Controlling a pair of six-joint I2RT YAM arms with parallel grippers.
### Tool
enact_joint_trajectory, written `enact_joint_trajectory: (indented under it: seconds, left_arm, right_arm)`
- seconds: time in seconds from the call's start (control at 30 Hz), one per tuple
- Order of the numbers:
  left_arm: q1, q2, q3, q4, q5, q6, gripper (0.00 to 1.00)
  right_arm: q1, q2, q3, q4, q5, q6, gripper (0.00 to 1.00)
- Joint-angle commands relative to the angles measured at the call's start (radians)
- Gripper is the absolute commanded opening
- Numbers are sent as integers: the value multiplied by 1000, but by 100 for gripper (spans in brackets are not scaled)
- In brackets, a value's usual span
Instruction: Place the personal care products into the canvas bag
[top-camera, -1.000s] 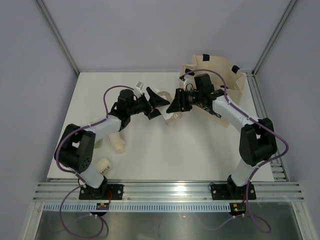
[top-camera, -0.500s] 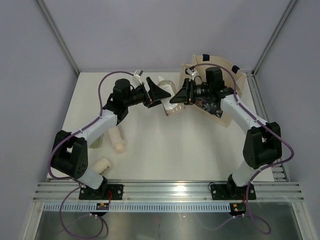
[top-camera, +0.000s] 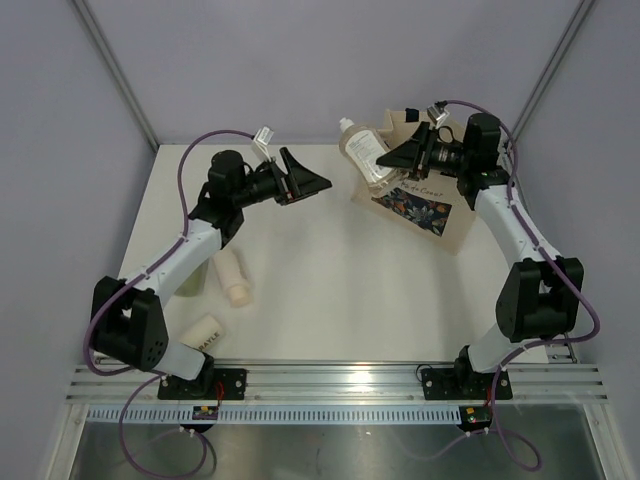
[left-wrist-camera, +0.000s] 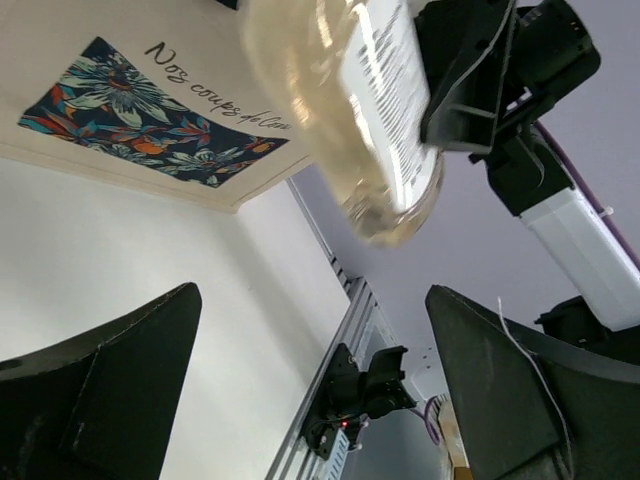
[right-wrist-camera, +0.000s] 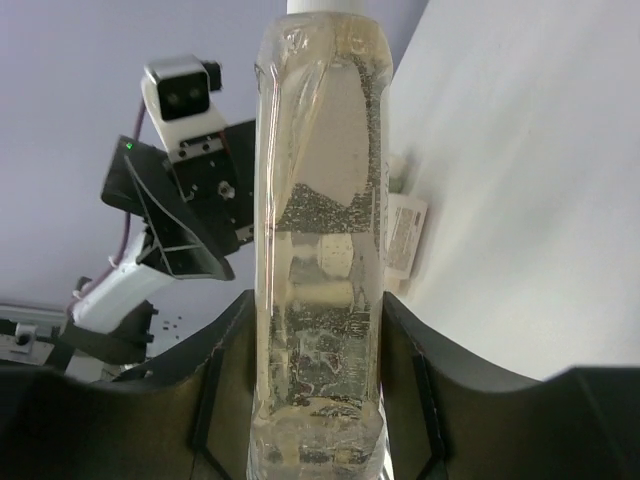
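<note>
A clear flat yellowish bottle (top-camera: 365, 155) with a white cap hangs in the air, tilted, just left of the canvas bag (top-camera: 455, 215). My right gripper (top-camera: 400, 160) is shut on its lower end. In the right wrist view both fingers press the bottle (right-wrist-camera: 318, 250) on its broad faces, the gripper (right-wrist-camera: 318, 330) closed round it. My left gripper (top-camera: 305, 183) is open and holds nothing, a hand's width left of the bottle. Its wrist view shows the bottle (left-wrist-camera: 345, 90) above the spread jaws (left-wrist-camera: 310, 295), and the bag's floral print (left-wrist-camera: 150, 110). Other products lie at the left: a cream tube (top-camera: 232, 275), a white tube (top-camera: 203, 332) and a grey-green bottle (top-camera: 195, 282).
The bag stands at the table's back right corner, against the right-hand rail (top-camera: 535, 260). The enclosure's grey walls close in the back and both sides. An aluminium rail (top-camera: 340, 382) with the arm bases runs along the near edge.
My right gripper has carried the bottle up and to the right, from mid-table to beside the bag. The left arm has risen, its gripper still open.
</note>
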Motion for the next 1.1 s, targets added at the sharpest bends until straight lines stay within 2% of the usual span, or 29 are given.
enact_joint_trajectory:
  seconds: [0.0, 0.2, 0.33, 0.4, 0.43, 0.47, 0.57, 0.8, 0.83, 0.87, 0.93, 1.07]
  left_arm:
    - [22, -65, 27, -97, -10, 122, 99]
    - [66, -175, -10, -312, -98, 297, 99]
    - [101, -272, -108, -331, -114, 321, 99]
    - [114, -324, -166, -334, -119, 324, 99]
    - [117, -341, -180, -345, -120, 335, 99]
    - [120, -353, -192, -372, -132, 346, 99]
    - [124, -421, -218, -487, -218, 415, 99]
    - [126, -617, -261, -726, -602, 519, 99]
    - [126, -658, -270, -740, -632, 498, 99]
    - [126, -678, -290, -771, -705, 475, 99]
    - [127, -708, -315, -794, -766, 418, 99]
    - [127, -711, -370, -849, -849, 326, 99]
  right_arm:
    - [-68, -83, 96, 238, -72, 140, 0]
    - [-235, -22, 211, 148, -38, 106, 0]
    - [-317, 57, 292, 117, -8, 106, 0]
    - [-324, 104, 364, -62, 23, -50, 0]
    - [-325, 121, 452, -134, 61, -116, 0]
    - [-325, 141, 496, -238, 77, -235, 0]
    - [-325, 201, 609, -399, 127, -436, 0]
    - [-311, 225, 617, -641, 250, -803, 0]
    - [-305, 225, 613, -665, 284, -892, 0]
    - [-297, 222, 605, -703, 302, -927, 0]
    - [-274, 215, 582, -730, 365, -1012, 0]
    - [-239, 212, 562, -762, 457, -1083, 0]
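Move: The right hand holds the amber bottle in the air. The canvas bag's mouth lies about 10 cm ahead of it, some 13 cm to its right and 7 cm below. From the empty left hand, the pale tube lies roughly 20 cm to the left, 6 cm back and 29 cm below. The green bottle is 9 cm left of that tube and level with it; the white bottle is 6 cm left of the tube and 15 cm nearer the base. Rightward and forward in a rising arc, the right hand carries the amber bottle some 20 cm over the bag, then sinks about 12 cm towards its mouth, swinging clockwise and tipping the fingers down some 40 degrees while keeping its grip. Meanwhile the open, empty left hand backs off about 20 cm to its left, also back and down towards the pale tube, turning counter-clockwise. ##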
